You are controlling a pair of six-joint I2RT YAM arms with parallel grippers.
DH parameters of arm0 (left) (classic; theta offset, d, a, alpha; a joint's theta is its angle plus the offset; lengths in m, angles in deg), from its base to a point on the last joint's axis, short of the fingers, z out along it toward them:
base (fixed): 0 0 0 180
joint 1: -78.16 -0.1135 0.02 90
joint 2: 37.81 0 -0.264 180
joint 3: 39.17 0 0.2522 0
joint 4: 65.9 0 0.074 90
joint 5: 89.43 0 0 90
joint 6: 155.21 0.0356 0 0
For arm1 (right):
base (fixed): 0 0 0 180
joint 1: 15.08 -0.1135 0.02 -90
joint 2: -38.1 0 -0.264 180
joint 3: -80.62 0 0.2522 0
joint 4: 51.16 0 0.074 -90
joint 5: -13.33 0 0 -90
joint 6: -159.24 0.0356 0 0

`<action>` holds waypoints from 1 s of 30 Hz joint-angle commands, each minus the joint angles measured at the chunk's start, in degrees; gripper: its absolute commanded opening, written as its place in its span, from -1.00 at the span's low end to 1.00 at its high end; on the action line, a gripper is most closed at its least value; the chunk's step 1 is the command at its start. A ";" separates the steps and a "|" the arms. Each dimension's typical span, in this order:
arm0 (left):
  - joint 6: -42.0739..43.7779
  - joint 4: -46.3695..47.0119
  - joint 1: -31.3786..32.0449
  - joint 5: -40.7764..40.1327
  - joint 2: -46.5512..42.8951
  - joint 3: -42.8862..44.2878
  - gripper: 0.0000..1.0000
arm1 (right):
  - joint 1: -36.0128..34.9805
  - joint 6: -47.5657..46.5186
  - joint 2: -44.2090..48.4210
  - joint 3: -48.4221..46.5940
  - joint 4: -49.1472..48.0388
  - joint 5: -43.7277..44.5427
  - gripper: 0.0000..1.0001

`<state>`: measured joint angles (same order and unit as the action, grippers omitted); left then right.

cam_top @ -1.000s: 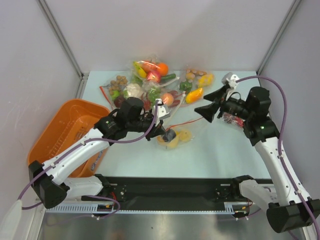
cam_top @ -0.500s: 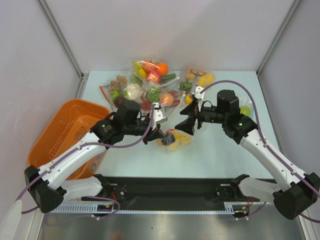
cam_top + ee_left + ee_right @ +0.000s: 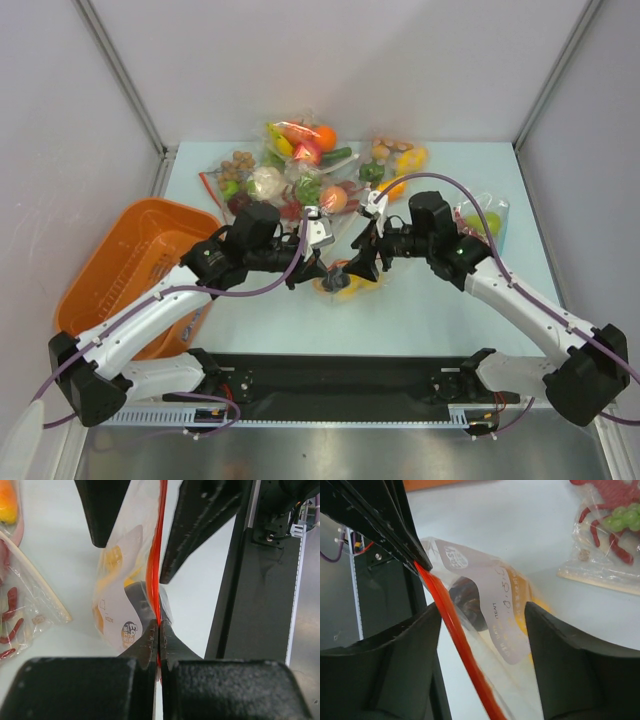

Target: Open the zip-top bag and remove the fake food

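Note:
The zip-top bag (image 3: 347, 284) hangs just above the table centre. It is clear, with an orange-red zip strip (image 3: 161, 540) and a white label. Inside are the fake food pieces: a dark purple ball (image 3: 140, 598) and yellow pieces (image 3: 113, 560). My left gripper (image 3: 322, 270) is shut on one end of the zip strip (image 3: 159, 630). My right gripper (image 3: 354, 266) is open, its jaws straddling the strip (image 3: 455, 635) and the bag's top (image 3: 482, 607) without touching. The purple ball (image 3: 467, 602) also shows in the right wrist view.
An orange basket (image 3: 130, 260) stands at the left. A pile of other filled bags (image 3: 300, 165) lies at the back. Another bag (image 3: 482, 222) lies at the right. A bag with red and green toys (image 3: 615, 525) is close by. The black base rail (image 3: 340, 375) runs along the front.
My right arm has swung left and down from the right side until its open jaws straddle the bag's strip. My left gripper has shifted slightly sideways while holding it.

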<state>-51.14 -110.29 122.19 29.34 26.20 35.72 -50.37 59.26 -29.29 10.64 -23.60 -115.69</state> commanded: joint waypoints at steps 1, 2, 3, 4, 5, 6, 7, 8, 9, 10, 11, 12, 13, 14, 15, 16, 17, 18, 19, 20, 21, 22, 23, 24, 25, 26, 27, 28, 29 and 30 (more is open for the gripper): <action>0.88 2.42 0.44 1.11 -1.52 -0.21 -0.99 | -0.40 -0.13 -0.19 0.85 -1.94 0.27 0.35; 0.88 2.77 0.44 1.02 -1.52 -0.48 -0.99 | -0.31 -0.22 -0.28 0.77 -1.68 0.18 0.29; 0.79 3.29 0.44 1.02 -1.60 -0.65 -0.99 | -0.39 -0.30 -0.63 0.68 -1.41 0.00 0.13; 0.61 3.82 0.44 0.59 -2.04 -0.83 -1.00 | -0.40 -0.39 -0.54 0.59 -0.98 -0.43 0.04; 0.44 4.35 0.44 0.41 -2.22 -1.27 -0.97 | -0.31 -0.48 -0.63 0.51 -0.80 -0.61 -0.04; 0.18 5.48 0.44 0.14 -2.48 -1.53 -0.70 | -0.39 -0.57 -0.72 0.50 -0.53 -0.87 -0.33; 0.00 6.02 0.44 -0.38 -2.66 -1.79 -0.43 | -0.40 -0.66 -0.81 0.50 -0.62 -0.79 -0.57; 0.00 6.46 0.44 -0.39 -3.01 -2.41 -0.24 | -0.31 -0.57 -0.55 0.85 -0.79 -0.53 -0.77; -0.09 6.90 0.44 -0.56 -3.10 -2.50 0.12 | -0.31 -0.31 -0.20 1.20 -1.66 -0.26 -1.00; -0.18 7.08 0.44 -1.17 -3.27 -2.59 0.34 | -0.22 -0.22 -0.02 1.38 -2.11 -0.17 -1.00; -0.09 7.08 0.44 -1.61 -3.19 -2.67 0.59 | -0.05 -0.04 0.07 1.56 -2.29 -0.26 -1.00; 0.08 7.16 0.44 -1.79 -3.19 -2.76 0.69 | 0.13 0.65 0.16 1.82 -2.99 -0.35 -1.00; 0.17 7.17 0.44 -2.23 -3.10 -2.94 0.75 | 1.00 1.18 0.33 1.91 -3.34 -0.78 -1.00; 0.26 7.34 0.44 -2.93 -3.19 -3.11 0.80 | 1.62 1.80 0.34 1.91 -3.69 -1.22 -1.00; 0.26 7.60 0.44 -3.37 -3.36 -3.29 0.82 | 2.41 2.85 0.42 2.17 -4.65 -2.97 -1.00; 0.44 7.87 0.44 -3.81 -3.36 -3.55 0.82 | 3.11 3.38 0.77 2.35 -5.36 -4.12 -1.00; 0.61 8.39 0.44 -5.03 -3.45 -3.99 0.85 | 4.51 3.91 0.95 2.70 -6.06 -5.35 -1.00; 0.70 8.57 0.44 -5.83 -3.71 -4.26 0.86 | 5.22 5.04 1.21 3.31 -7.46 -7.71 -1.00; 0.87 8.75 0.44 -6.53 -3.63 -4.43 0.87 | 5.84 5.58 1.74 3.66 -8.26 -8.78 -1.00; 0.96 8.92 0.44 -7.93 -3.63 -4.87 0.89 | 7.06 6.37 2.00 4.02 -8.96 -9.66 -1.00; 1.14 9.01 0.35 -8.38 -3.63 -4.96 0.89 | 7.51 6.90 2.09 4.28 -10.27 -11.14 -1.00; 1.14 9.01 0.35 -8.56 -3.37 -5.22 0.90 | 8.04 7.68 2.18 4.54 -10.72 -11.59 -1.00; 1.14 9.36 0.27 -8.47 -3.28 -5.22 0.90 | 8.48 7.78 2.09 4.63 -10.90 -12.03 -1.00; 1.05 9.71 0.18 -8.04 -3.28 -5.49 0.90 | 8.57 7.78 2.01 4.46 -10.90 -12.30 -1.00; 0.97 10.24 0.00 -7.68 -3.36 -5.66 0.90 | 8.57 7.78 1.92 4.37 -10.82 -12.91 -1.00; 0.62 11.46 -0.08 -7.33 -3.45 -6.27 0.90 | 8.57 7.87 1.66 4.37 -10.81 -13.27 -1.00; 0.53 12.17 -0.09 -6.98 -3.36 -6.54 0.91 | 8.66 8.04 1.65 4.37 -11.25 -14.14 -1.00; 0.35 12.87 -0.35 -6.11 -3.28 -6.89 0.90 | 8.74 8.31 1.65 4.37 -11.51 -14.50 -1.00; -0.09 14.10 -0.44 -5.66 -2.84 -7.42 0.90 | 8.83 8.83 1.74 4.46 -11.78 -14.93 -1.00; -0.44 14.63 -0.52 -5.40 -2.58 -7.60 0.90 | 9.09 9.10 1.83 4.46 -12.30 -15.72 -1.00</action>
<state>-51.21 -100.66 122.10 22.26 23.93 28.96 -41.80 66.60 -28.92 15.34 -31.49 -127.15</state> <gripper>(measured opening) 0.952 0.021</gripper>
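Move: The zip strip's free end is already pinched in the left hand. The strip runs on to the right hand, whose open fingers straddle it about 1 cm above it and roughly 9 cm to the right of the left hand. The dark ball in the bag hangs some 12 cm below the right hand, 4 cm to its left and 2 cm back. The lobster bag lies about 18 cm ahead of the right hand, 8 cm left and 18 cm down. The right fingers shut on the orange zip strip while sinking about 1 cm. The left fingers then spring wide open, letting go of the strip's end. The right hand keeps its pinch, draws away to the right and forward some 2 cm, then eases slightly back while rising and tilting. The opened left hand shifts about 2.5 cm forward, first lifting a little and then dipping, and stays around the strip's white end. ##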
